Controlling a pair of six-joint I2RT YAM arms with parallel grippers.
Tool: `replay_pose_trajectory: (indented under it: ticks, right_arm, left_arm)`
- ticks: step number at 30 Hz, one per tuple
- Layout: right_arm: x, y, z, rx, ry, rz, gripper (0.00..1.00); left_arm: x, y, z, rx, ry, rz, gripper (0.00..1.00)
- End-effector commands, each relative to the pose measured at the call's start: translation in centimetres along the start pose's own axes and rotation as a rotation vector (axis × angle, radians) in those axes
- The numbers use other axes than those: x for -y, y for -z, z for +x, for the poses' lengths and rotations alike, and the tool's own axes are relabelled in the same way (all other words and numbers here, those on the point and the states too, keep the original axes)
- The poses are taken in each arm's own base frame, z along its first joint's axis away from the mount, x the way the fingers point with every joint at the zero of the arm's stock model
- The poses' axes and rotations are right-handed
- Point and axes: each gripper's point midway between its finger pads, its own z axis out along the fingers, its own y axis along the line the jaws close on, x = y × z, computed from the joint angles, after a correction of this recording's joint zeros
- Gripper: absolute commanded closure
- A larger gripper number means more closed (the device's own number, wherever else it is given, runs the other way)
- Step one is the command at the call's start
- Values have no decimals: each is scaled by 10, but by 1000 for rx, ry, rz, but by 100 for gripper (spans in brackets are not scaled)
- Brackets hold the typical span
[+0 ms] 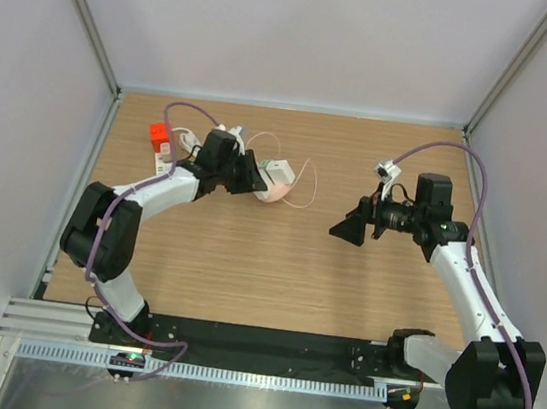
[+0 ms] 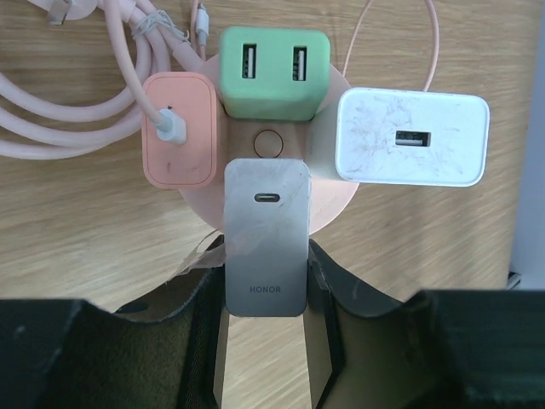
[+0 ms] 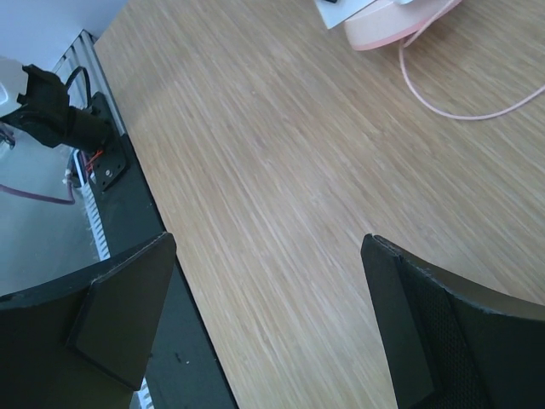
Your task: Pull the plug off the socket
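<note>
In the left wrist view, a round pink socket (image 2: 334,211) hangs tilted above the wooden table with several plugs in it: green (image 2: 274,72), pink (image 2: 179,128), white (image 2: 413,136) and a grey plug (image 2: 266,230) marked HONOR. My left gripper (image 2: 266,285) is shut on the grey plug, with one finger pressed on each of its sides. The top view shows the left gripper (image 1: 250,174) right against the socket (image 1: 275,196). My right gripper (image 1: 356,226) hovers open over bare table, well right of the socket. Nothing is between its fingers (image 3: 128,298).
A pink cable (image 2: 77,111) coils left of the socket, and a thin loop (image 1: 301,188) of it trails right. An orange-topped white item (image 1: 161,141) lies at the back left. The black mounting rail (image 3: 128,196) runs along the near table edge.
</note>
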Motion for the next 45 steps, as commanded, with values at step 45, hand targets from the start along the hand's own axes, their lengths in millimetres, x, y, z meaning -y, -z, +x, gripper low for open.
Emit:
replay_pose_trajectory:
  ticks: [45]
  right_arm:
    - [45, -122, -23, 9, -399, 183, 1]
  left_arm:
    - [99, 28, -16, 204, 471, 329, 100]
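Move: Some 14 cm ahead of the open right hand, 16 cm to its left and 10 cm lower is the round socket, held clear of the table. For the left hand, already gripping the grey plug still in it, the socket's middle is about 4 cm ahead, 3 cm to the right and 2 cm down. The white charger stands roughly 4 cm above the socket's middle. The green charger sits some 3 cm farther out and 4 cm left of the socket's middle, 3 cm higher. Closing in on the held socket, the right hand goes left about 7 cm, first easing slightly back, then sinking some 9 cm and pushing forward as its fingers tip down; it stays wide open, with no touch yet to be seen. The left hand keeps its grip on the grey plug, shifts roughly 4 cm right and a little back, and turns some 30 degrees, counter-clockwise with its left side dipping. ##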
